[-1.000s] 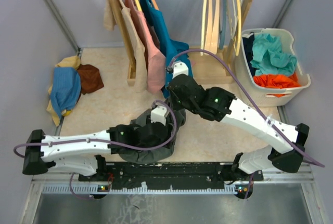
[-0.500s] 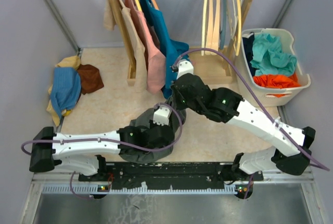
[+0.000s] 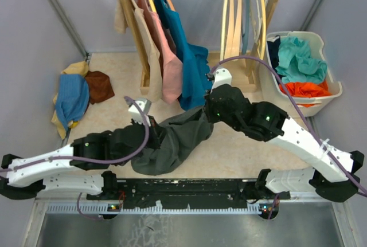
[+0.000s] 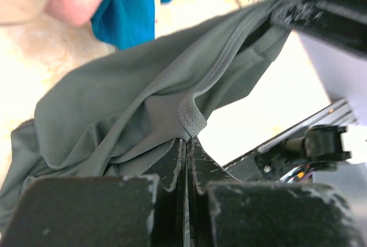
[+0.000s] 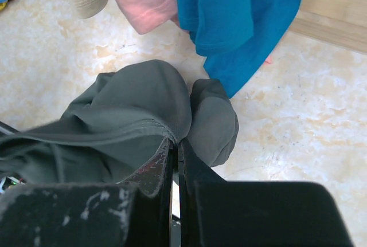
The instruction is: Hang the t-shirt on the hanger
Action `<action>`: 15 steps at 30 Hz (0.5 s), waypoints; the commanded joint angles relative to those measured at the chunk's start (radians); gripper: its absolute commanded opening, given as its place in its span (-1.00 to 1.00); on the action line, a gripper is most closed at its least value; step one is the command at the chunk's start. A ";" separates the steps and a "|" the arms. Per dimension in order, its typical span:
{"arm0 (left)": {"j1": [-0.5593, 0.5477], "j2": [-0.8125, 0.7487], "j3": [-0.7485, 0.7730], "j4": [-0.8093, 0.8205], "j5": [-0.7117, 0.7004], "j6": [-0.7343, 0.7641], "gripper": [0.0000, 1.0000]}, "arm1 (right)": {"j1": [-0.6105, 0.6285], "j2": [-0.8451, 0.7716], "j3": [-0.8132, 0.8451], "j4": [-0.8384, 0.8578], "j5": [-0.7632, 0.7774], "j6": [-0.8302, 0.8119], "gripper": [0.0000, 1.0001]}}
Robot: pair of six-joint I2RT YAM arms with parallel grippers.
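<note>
The dark grey t-shirt (image 3: 178, 138) hangs stretched between my two grippers over the pale table. My left gripper (image 3: 156, 134) is shut on a seam fold at the shirt's left end; in the left wrist view the fingertips (image 4: 186, 141) pinch the grey t-shirt (image 4: 126, 104). My right gripper (image 3: 205, 115) is shut on the shirt's upper right end, and the right wrist view shows it (image 5: 175, 140) clamping a bunched edge of the t-shirt (image 5: 132, 106). Pale wood hangers (image 3: 232, 23) hang on the rail at the back right, apart from the shirt.
A wooden rack (image 3: 129, 6) at the back carries beige, pink (image 3: 166, 58) and teal (image 3: 189, 63) garments, the teal one just behind my right gripper. A white basket (image 3: 331, 93) of clothes stands at the right. A pile of cloths (image 3: 77, 95) lies at the left.
My left gripper has shut on the t-shirt and drawn back to the left. My right gripper has moved right with its end, so the crumpled shirt is now pulled out between them.
</note>
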 commanded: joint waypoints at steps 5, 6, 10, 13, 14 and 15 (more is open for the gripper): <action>-0.005 -0.053 0.211 -0.109 -0.125 0.162 -1.00 | -0.009 -0.065 0.189 -0.052 0.086 -0.091 -1.00; -0.005 -0.053 0.234 -0.111 -0.132 0.177 -1.00 | -0.009 -0.071 0.215 -0.058 0.087 -0.101 -1.00; -0.005 -0.049 0.314 -0.095 -0.156 0.260 -1.00 | -0.009 -0.101 0.299 -0.033 0.071 -0.148 -1.00; -0.005 -0.038 0.375 -0.061 -0.165 0.347 -1.00 | -0.009 -0.119 0.358 0.017 0.020 -0.197 -1.00; -0.005 -0.036 0.396 -0.042 -0.162 0.376 -1.00 | -0.009 -0.117 0.375 0.029 0.001 -0.212 -1.00; -0.005 -0.032 0.415 -0.025 -0.157 0.407 -0.99 | -0.009 -0.110 0.401 0.037 -0.017 -0.225 -1.00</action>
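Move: Both closed grippers already hold the grey t-shirt in the air, some 20 cm apart. From the right hand the empty hangers are roughly 30 cm ahead, 9 cm right and 15 cm above; the hanging blue shirt's middle is about 24 cm ahead and 8 cm left, near its height, with the pink shirt another 8 cm left of that one. From the left hand the hangers are about 36 cm ahead, 30 cm right and 18 cm above. Keeping their pinch on the grey t-shirt's edge, both hands hoist it together, each rising about 13 cm in front of the hanging shirts. As they climb they draw apart, the left hand drifting some 5 cm left and the right about 4 cm right, stretching the held edge between them, while both wrists tip the fingers up roughly 15 degrees. ##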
